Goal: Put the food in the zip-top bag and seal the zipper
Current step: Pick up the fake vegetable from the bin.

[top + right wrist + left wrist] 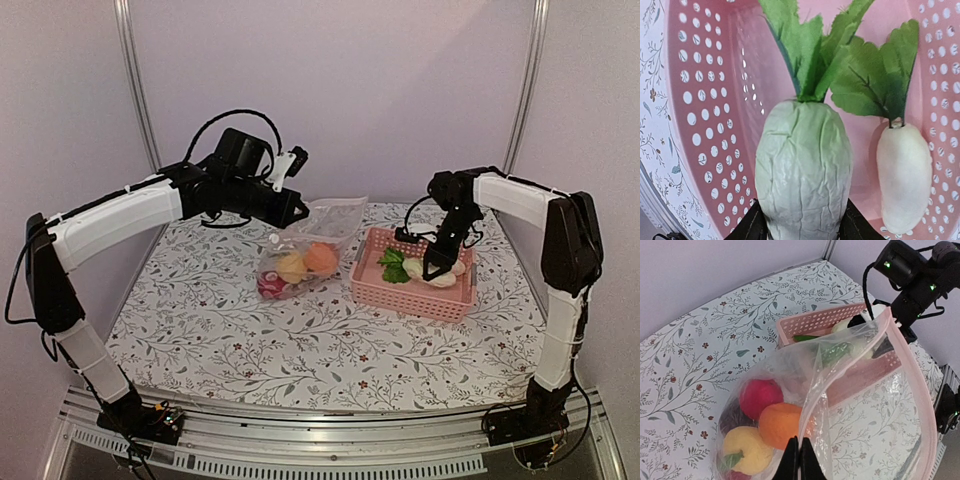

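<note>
The clear zip-top bag (310, 245) lies mid-table, its mouth held up. My left gripper (800, 460) is shut on the bag's film at the mouth edge. The pink zipper (917, 390) curves down the right of the left wrist view. Inside the bag are a red ball (760, 397), an orange piece (780, 422), a yellow one (747, 447) and a dark maroon one (730, 417). My right gripper (802, 227) is down in the pink basket (705, 100), its fingers pressed on both sides of a pale green leafy radish (802, 165). A white radish (903, 175) lies beside it.
The pink perforated basket (410, 292) stands right of the bag, almost touching it. My right arm (915, 280) hangs over the basket's far side. Metal frame posts (135, 90) rise at the back corners of the flower-patterned table (220, 330).
</note>
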### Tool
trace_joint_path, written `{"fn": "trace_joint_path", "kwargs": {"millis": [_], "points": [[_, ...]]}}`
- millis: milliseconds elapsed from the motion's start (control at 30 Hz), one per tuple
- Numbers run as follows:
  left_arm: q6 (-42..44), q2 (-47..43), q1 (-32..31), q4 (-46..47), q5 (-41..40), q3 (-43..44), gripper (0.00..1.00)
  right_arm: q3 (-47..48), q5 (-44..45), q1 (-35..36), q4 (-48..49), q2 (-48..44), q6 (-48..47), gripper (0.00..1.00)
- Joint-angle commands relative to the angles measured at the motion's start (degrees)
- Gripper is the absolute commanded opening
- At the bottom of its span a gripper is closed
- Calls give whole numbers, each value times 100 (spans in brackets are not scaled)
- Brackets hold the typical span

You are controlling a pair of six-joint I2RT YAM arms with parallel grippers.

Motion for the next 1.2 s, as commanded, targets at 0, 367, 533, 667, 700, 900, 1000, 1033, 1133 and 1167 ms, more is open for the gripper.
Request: {"fn": "trace_joint_path", "kwargs": {"millis": [0,367,533,667,700,900,1000,1033,1133,1167], "points": [[95,97,20,-122,61,126,0,448,-238,15,-42,-481,-137,24],[129,84,21,-162,39,165,0,791,-1518,28,803,-1424,-126,11],[125,69,17,-174,37,172,0,674,-2167,34,1532,-2010,124,0],[110,60,21,-175,27,199,0,725,-2753,145,1913,-2235,423,0],[113,63,16,-174,26,209,0,738,-2869,193,2019,-2280,527,0],[96,25,19,-153,51,263,0,809,-3350,742,2676,-2350,830,0],[60,0,21,-156,100,304,0,1204,-3578,999,2592,-2225,669,0],[31,-11,17,-164,181,330,0,1382,-3644,1061,2538,-2075,610,0],[-23,-86,16,-172,418,409,0,1797,-3824,1240,2519,-1788,516,0],[-31,-106,18,-176,437,425,0,1934,-3859,1311,2520,-1648,495,0]]}}
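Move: The right hand already holds the leafy white vegetable inside the bin. The bag's open mouth lies about 20 cm to its left, 15 cm higher and roughly level forward. The second white vegetable lies some 5 cm farther out and 5 cm lower, and the orange food in the bag about 22 cm left, 5 cm farther out and 4 cm lower. From the left hand, the mouth is about 7 cm right, level forward and 2 cm lower. Straight up at first, fast, the right hand lifts the pinched vegetable out of the bin, then swings it left towards the bag's mouth while easing back: some 33 cm up and 16 cm left in all. The wrist tips nearly 70 degrees, turning the fingers from pointing down to pointing left; their grip stays unchanged. The left hand keeps pinching the bag's rim, almost still. ##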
